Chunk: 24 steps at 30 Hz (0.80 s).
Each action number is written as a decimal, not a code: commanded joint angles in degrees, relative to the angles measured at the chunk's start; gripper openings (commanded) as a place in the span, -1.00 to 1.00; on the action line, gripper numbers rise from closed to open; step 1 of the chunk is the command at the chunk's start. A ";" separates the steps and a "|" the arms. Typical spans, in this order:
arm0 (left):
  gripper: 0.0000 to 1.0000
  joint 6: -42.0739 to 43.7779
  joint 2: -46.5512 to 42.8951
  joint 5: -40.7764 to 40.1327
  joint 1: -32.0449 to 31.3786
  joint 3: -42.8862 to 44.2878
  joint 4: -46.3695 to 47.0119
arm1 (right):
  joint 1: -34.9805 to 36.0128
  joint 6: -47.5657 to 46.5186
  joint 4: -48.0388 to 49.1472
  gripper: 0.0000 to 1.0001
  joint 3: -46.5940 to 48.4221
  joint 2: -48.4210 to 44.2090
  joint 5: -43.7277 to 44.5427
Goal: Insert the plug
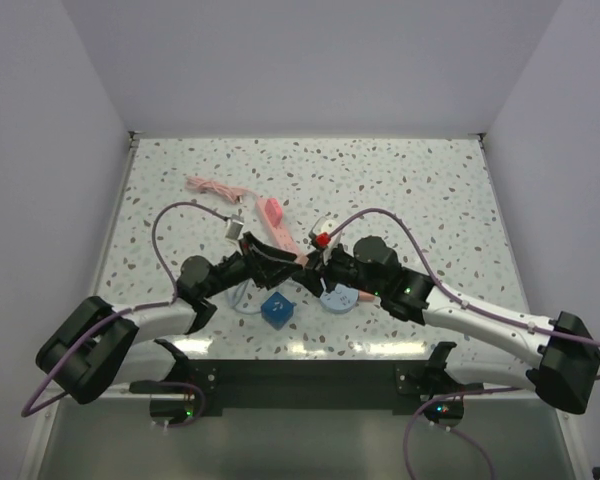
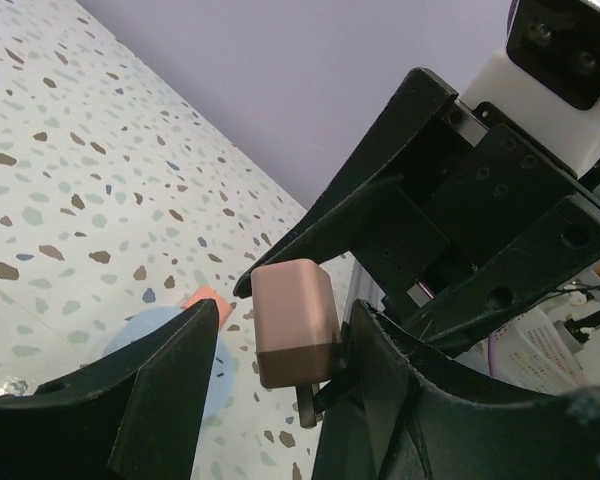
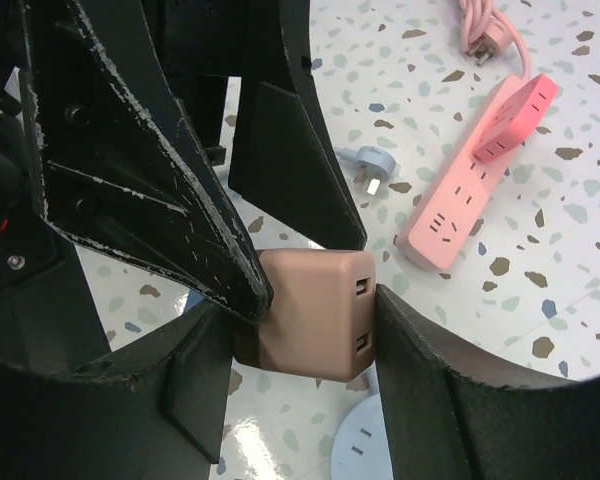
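Note:
The plug (image 3: 315, 315) is a pinkish-brown cube with two slots on one face and dark prongs underneath (image 2: 306, 400). My right gripper (image 3: 305, 345) is shut on it, a finger pressed to each side, above the table. My left gripper (image 2: 285, 318) straddles the same plug (image 2: 292, 320). Its right finger touches the cube, while a narrow gap shows at its left finger (image 2: 180, 370). In the top view both grippers (image 1: 285, 262) (image 1: 318, 265) meet over the table's near middle. A pink power strip (image 3: 480, 175) lies flat beyond them.
The pink strip (image 1: 280, 228) trails a pink cable (image 1: 215, 188) toward the back left. A grey plug (image 1: 236, 228) lies beside it. A blue cube (image 1: 277, 309) and a pale blue round socket (image 1: 338, 298) sit under the grippers, near the front edge.

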 commanded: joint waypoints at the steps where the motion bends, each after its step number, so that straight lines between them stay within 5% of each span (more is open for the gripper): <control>1: 0.20 -2.97 2.27 9.04 -2.28 1.86 6.68 | -0.03 -1.62 5.83 -0.37 1.65 0.92 0.99; 7: -0.31 -4.38 4.12 10.98 -2.63 2.30 10.46 | -0.03 -2.15 6.80 -0.35 1.56 1.27 0.90; 11: -0.95 -4.64 4.38 11.60 -2.72 2.31 11.86 | 0.06 -2.41 6.18 -0.27 1.92 1.35 0.55; 14: -1.00 -5.17 5.09 11.69 -2.54 2.30 14.06 | 0.06 -2.41 5.39 -0.15 2.09 1.18 0.38; 17: -1.00 -5.87 6.31 12.22 -2.02 2.65 17.13 | -0.03 -2.41 4.51 0.28 2.18 0.57 -0.41; 18: -1.00 -6.40 7.02 12.39 -1.58 2.74 17.84 | -0.12 -2.41 3.99 0.56 2.27 0.22 -0.94; 22: -1.00 -10.35 9.57 15.46 2.11 2.66 25.46 | -0.55 -2.33 1.44 0.97 3.32 -0.40 -3.14; 24: -1.00 -12.46 10.80 16.34 4.48 2.66 27.50 | -0.82 -4.07 0.38 0.97 3.67 -1.01 -3.23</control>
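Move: The peach plug is in the right fingers, its middle about 1 cm to the left of that hand's point; from the left hand it lies roughly 1 cm ahead and 2 cm to the right, between the open fingertips. From the right hand, and some 16 cm below it, the pink strip's middle is about 15 cm ahead and 7 cm left, the round disc about 3 cm back and 9 cm right, and the blue cube about 7 cm back and 6 cm left. The left hand edges less than 1 cm to the right and closes its fingers on the peach plug, pinching it, while the right hand keeps its hold and sinks about 1 cm. With that grip made, the right hand stays nearly in place and opens wide to let go of the plug, as the left hand keeps the pinch, eases down and back by about 1 cm each, and turns some 10 degrees clockwise with a slight downward tip. ##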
